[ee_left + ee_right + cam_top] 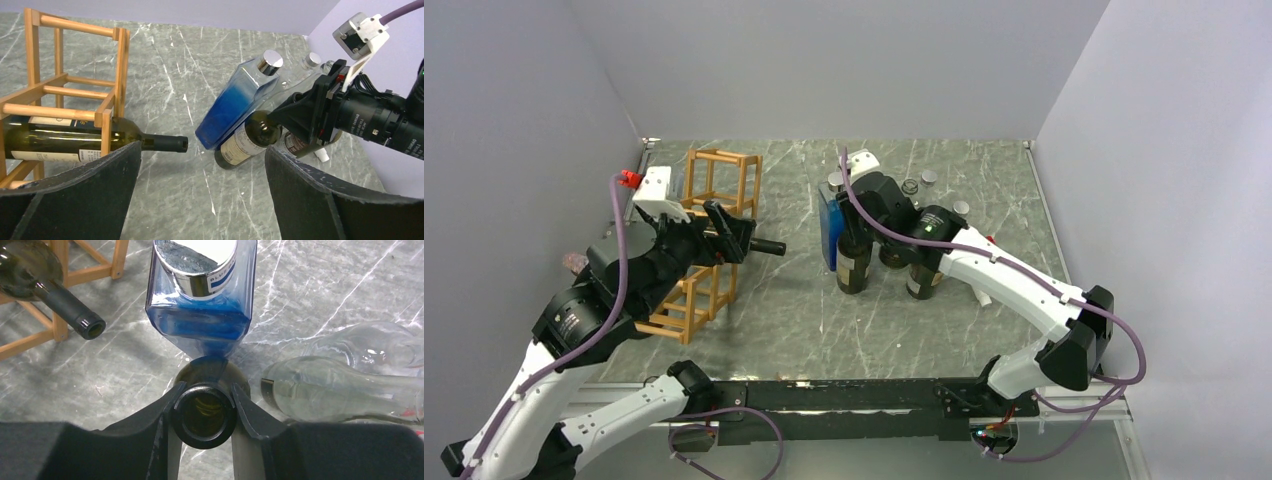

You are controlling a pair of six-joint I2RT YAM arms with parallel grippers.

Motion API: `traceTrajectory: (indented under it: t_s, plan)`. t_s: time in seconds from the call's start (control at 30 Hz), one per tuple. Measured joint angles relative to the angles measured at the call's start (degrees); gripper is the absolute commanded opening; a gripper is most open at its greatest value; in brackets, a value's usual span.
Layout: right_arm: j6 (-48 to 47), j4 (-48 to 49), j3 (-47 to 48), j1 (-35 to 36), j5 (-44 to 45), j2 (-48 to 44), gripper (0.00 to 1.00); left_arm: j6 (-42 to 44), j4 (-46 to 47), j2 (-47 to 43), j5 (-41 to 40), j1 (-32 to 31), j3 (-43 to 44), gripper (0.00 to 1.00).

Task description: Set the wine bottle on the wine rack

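An upright dark green wine bottle (pixel 854 268) with a cream label stands mid-table. My right gripper (pixel 856 218) is shut on its neck from above; in the right wrist view the fingertips (pixel 181 390) clamp both sides of the open mouth of this bottle (pixel 207 371). The wooden wine rack (pixel 714 175) stands at the left, and another dark bottle (pixel 65 137) lies in it with its neck (pixel 769 247) sticking out to the right. Over the rack's middle my left gripper (pixel 202 195) hangs open, holding nothing.
A blue square bottle (pixel 829 228) with a silver cap stands right behind the gripped bottle, nearly touching it. A second dark labelled bottle (pixel 924 280) and clear glass bottles (pixel 330 390) crowd its right side. Walls close in the table on three sides.
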Motion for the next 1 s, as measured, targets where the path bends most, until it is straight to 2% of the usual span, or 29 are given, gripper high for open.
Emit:
traceTrajectory:
  t_s: [0.37,0.57,0.7,0.83,1.0]
  plan:
    - [-1.5,-3.8,1.1,-0.1,-4.2,-1.4,0.0,0.1,6.1,-0.2,8.1,0.0,-5.2,0.97]
    - [-2.5,-6.2,-0.6,0.1,-9.7,-11.3,0.0,0.4,15.2,-2.4,12.5,0.0,-15.7,0.97]
    - [-2.5,-8.0,1.1,0.1,-12.8,-16.0,0.0,0.0,18.5,-0.8,16.4,0.0,-16.7,0.97]
    - [-2.3,-10.3,3.3,0.1,-15.6,-17.0,0.0,0.2,21.7,-0.2,23.6,0.0,-17.5,0.97]
    - [-0.3,-12.5,1.9,0.1,-19.2,-20.3,0.0,0.6,27.8,-3.8,34.7,0.0,-23.0,0.97]
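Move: The right fingers already hold the upright wine bottle by the neck; the open left gripper they will meet is about 8 cm back, 21 cm left and 13 cm higher. The blue bottle is 7 cm ahead and 4 cm left of the right hand, the other wine bottle level and 16 cm right. From the left hand, the held bottle's middle lies 8 cm ahead, 21 cm right and 24 cm below; the rack is 5 cm ahead, 15 cm left. Keeping its pinch on the bottle's neck, the right hand draws the bottle back about 10 cm and lifts it some 9 cm, drifting a little right and tilting it so the base swings left. The left gripper, still wide open, comes to meet it: about 11 cm right, sinking 5 cm, edging back late and turning some 35 degrees clockwise. ##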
